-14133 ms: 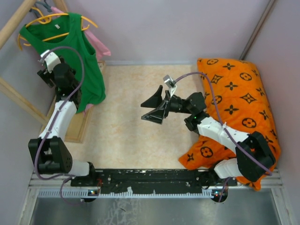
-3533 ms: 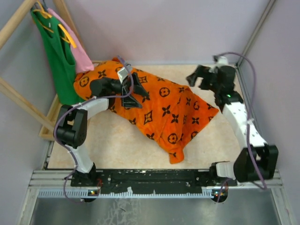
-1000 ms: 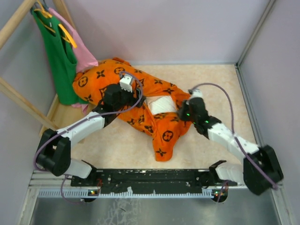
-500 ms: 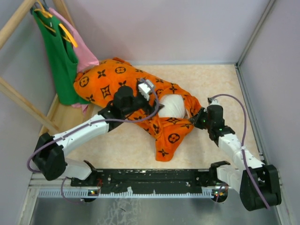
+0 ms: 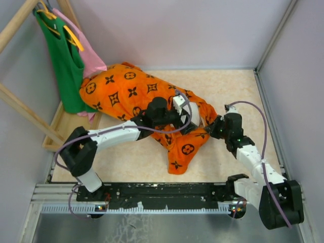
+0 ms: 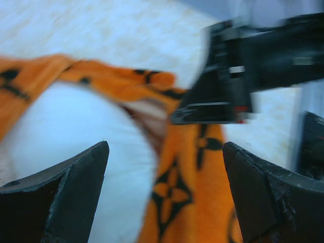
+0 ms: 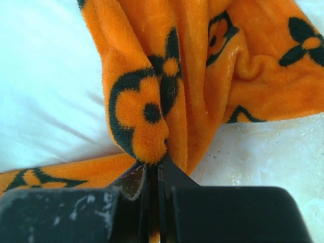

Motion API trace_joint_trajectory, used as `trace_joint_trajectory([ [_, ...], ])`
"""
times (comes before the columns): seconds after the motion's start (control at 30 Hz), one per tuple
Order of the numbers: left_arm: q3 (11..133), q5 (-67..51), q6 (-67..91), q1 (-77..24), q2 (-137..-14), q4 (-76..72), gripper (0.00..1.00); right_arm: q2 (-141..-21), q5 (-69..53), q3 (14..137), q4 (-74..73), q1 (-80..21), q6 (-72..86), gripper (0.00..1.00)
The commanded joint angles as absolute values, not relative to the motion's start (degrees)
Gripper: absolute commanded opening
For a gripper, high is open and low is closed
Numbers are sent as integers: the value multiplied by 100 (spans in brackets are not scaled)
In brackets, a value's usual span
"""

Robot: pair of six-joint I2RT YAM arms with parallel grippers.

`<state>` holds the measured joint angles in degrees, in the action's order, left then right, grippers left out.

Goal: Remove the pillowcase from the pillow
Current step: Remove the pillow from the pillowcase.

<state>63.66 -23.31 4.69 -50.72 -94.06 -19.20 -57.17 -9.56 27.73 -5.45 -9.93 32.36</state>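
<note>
The orange pillowcase [image 5: 129, 91] with black motifs lies diagonally across the floor, its mouth toward the right. The white pillow [image 6: 66, 131] shows through that mouth, also close up in the right wrist view [image 7: 45, 76]. My left gripper [image 5: 183, 121] hovers over the mouth, open, with pillow and a strip of pillowcase [image 6: 182, 192] below its spread fingers [image 6: 164, 147] and nothing between them. My right gripper [image 5: 215, 129] is shut on a fold of the pillowcase edge [image 7: 147, 126], which bunches just above its closed tips [image 7: 154, 163].
A green tank top [image 5: 66, 61] and a pink garment [image 5: 93, 55] hang on a wooden rack [image 5: 25, 109] at the left. Walls close in behind and at the right. The arms' base rail [image 5: 162, 195] runs along the near edge.
The left gripper has swung right over the pillowcase's mouth and opened wide. The right gripper shut on the pillowcase edge and pulled it slightly right, then held still.
</note>
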Motion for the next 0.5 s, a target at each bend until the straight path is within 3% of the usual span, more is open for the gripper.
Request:
trace_joint_trajectory([
  [0.0, 6562, 580, 727, -5179, -9944, -1682, 100, -5412, -782, 2645, -637, -885, 3106, 0],
  [0.13, 6968, 2550, 838, -5183, -10543, -1069, 100, -5278, -790, 2541, -674, -888, 3120, 0],
  [0.43, 8114, 4690, 1189, -5476, -12014, 1114, 99, -4982, -754, 2456, -827, -888, 3045, 0],
  [0.47, 8050, 4767, 1161, -5499, -12010, 1150, 96, -4933, -724, 2415, -831, -883, 3041, 0],
])
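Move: The pillow's bare white end, showing in the case's mouth, lies about 8 cm ahead of the left hand, neither left nor right of it, and some 11 cm below. The case's pinched rim is roughly 7 cm to that hand's right, 1 cm back and 11 cm down; the case's loose tail lies 14 cm back, 7 cm left and 18 cm down. From the right hand, shut on that rim, the pillow's end is about 7 cm ahead and 6 cm left, nearly level. The left hand, fingers wide open throughout, sweeps about 11 cm forward while sinking nearly 10 cm, dropping fastest at first, into the case's mouth towards the bare pillow, and on the way turns some 50 degrees counter-clockwise with its tips dipping, so that fingers that pointed right now point forward, right and down, one to each side of the white end. The right hand keeps the rim pinched shut between its fingers and holds it almost in place, lifting it by barely a centimetre. ##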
